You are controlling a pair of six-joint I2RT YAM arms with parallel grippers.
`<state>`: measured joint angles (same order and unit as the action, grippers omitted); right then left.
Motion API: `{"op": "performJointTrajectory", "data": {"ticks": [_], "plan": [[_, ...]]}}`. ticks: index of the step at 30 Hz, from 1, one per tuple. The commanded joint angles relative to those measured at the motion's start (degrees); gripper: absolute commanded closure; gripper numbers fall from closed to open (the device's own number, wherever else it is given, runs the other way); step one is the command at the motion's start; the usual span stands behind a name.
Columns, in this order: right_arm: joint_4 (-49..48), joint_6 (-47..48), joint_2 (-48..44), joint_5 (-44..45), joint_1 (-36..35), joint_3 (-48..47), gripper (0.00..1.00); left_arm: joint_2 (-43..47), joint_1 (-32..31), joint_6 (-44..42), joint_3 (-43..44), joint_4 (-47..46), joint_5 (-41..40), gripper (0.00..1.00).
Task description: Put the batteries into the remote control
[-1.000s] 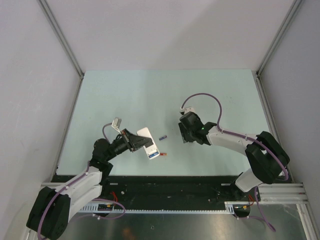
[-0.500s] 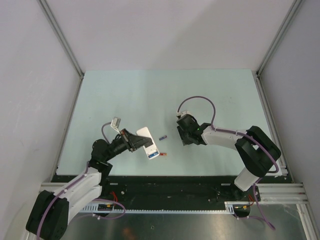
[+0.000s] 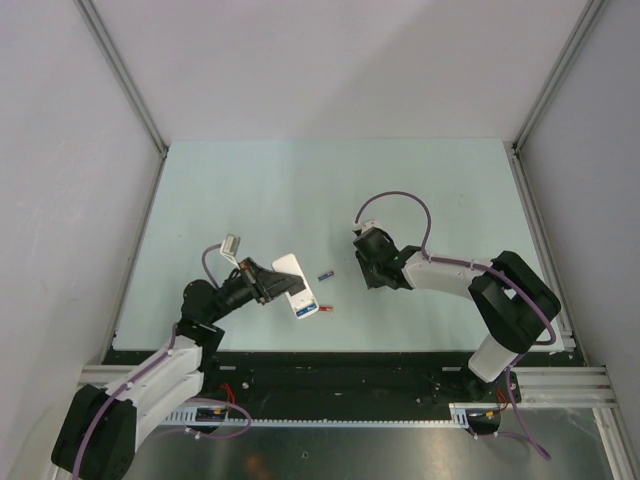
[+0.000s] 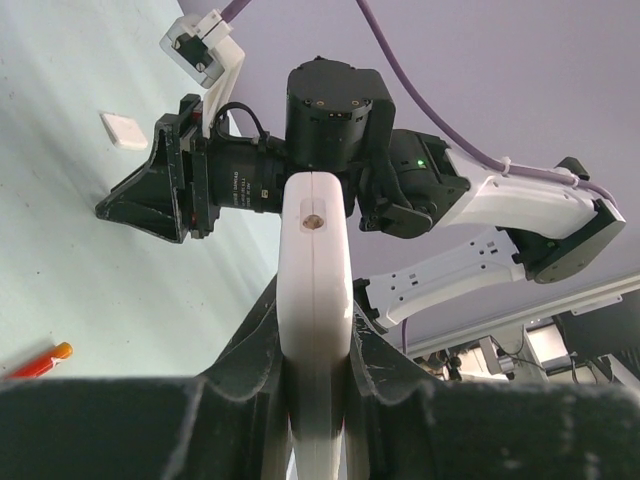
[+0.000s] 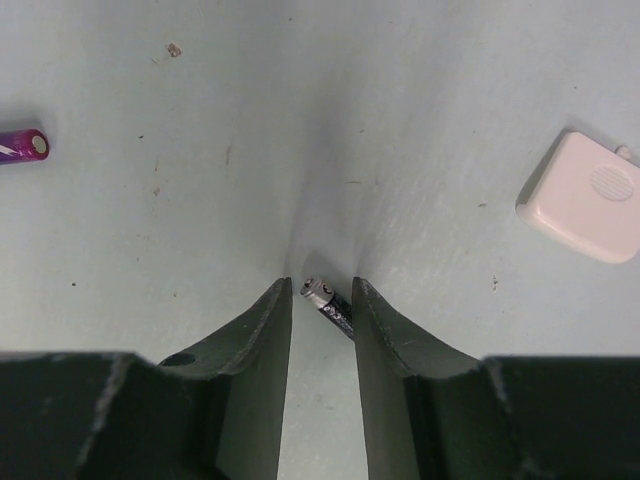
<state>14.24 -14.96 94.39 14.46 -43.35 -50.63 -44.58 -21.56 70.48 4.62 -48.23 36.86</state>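
My left gripper (image 3: 281, 285) is shut on the white remote control (image 3: 296, 283), which it holds broad side up above the table. Something bright blue (image 3: 301, 311) shows at the remote's near end. A red battery (image 3: 326, 309) lies just right of it, and a dark blue-purple battery (image 3: 324, 274) lies a little farther back. My right gripper (image 5: 320, 290) points down at the table with its jaws narrow around a grey-silver battery (image 5: 328, 300). That battery leans on the right finger (image 5: 385, 330), and a gap remains at the left finger.
A small white rounded cover (image 5: 582, 197) lies on the table to the right of my right gripper, and it also shows in the left wrist view (image 4: 124, 131). The purple battery (image 5: 20, 145) lies far to the left. Walls surround the pale green table (image 3: 300, 180).
My right gripper has shifted slightly left and its jaws have narrowed around the grey-silver battery. The left arm and the remote have stayed put.
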Motion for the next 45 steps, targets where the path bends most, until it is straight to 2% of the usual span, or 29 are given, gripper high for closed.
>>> {"op": "performJointTrajectory", "data": {"ticks": [1, 5, 12, 17, 21, 26, 35, 45], "plan": [[0.70, -0.94, 1.32, 0.57, 0.55, -0.43, 0.66, 1.68, 0.47, -0.78, 0.30, -1.69, 0.93, 1.00], [1.23, -1.74, 1.59, 0.57, 0.55, -0.52, 0.71, 1.78, 0.47, -0.60, -0.05, -1.69, 0.76, 1.00], [1.32, -6.21, 1.76, -2.59, 3.09, -0.52, 0.88, 1.95, 0.47, -0.52, -0.40, -1.69, 0.76, 1.00], [0.79, -9.64, 1.76, -5.84, 5.90, -0.70, 0.93, 1.95, 0.47, -0.43, -0.58, -1.69, 0.58, 1.00], [-0.87, -15.26, 1.94, -7.07, 7.93, -0.61, 1.00, 1.78, 0.47, -0.25, -0.75, -1.61, 0.32, 1.00], [-3.34, -26.33, 2.29, -7.52, 8.90, -0.61, 1.00, 1.77, 0.56, 0.01, -0.76, -1.61, -0.21, 1.00], [-1.41, -50.75, 2.55, 3.98, 7.67, -0.70, 1.00, 1.60, 0.47, 0.80, -1.19, -1.69, -0.83, 1.00], [6.84, -69.14, 3.61, 16.38, 5.91, -2.80, 1.00, 0.63, 0.47, 1.06, -1.02, -1.69, -0.65, 1.00]]}}
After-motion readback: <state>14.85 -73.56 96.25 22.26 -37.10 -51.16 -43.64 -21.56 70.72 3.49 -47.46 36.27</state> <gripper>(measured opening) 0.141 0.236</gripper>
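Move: The black battery lies right between my right hand's open fingers, less than 1 cm below the hand point. The pale battery cover is some 7 cm ahead and 8 cm to the right; the purple battery sits about 3 cm ahead and 9 cm to the left, and the red one roughly 5 cm back and 11 cm to the left. From my left hand, which keeps the remote up, the black battery is about 18 cm right, 9 cm ahead and 18 cm below. I shut my right fingers from part-open until they pinch the black battery between their tips, then carry it about 4 cm forward, easing a little to the right, towards the pale cover. I stay low and level all the way, while the wrist rolls some 60 degrees clockwise about the fingers, which still point down and forward. ##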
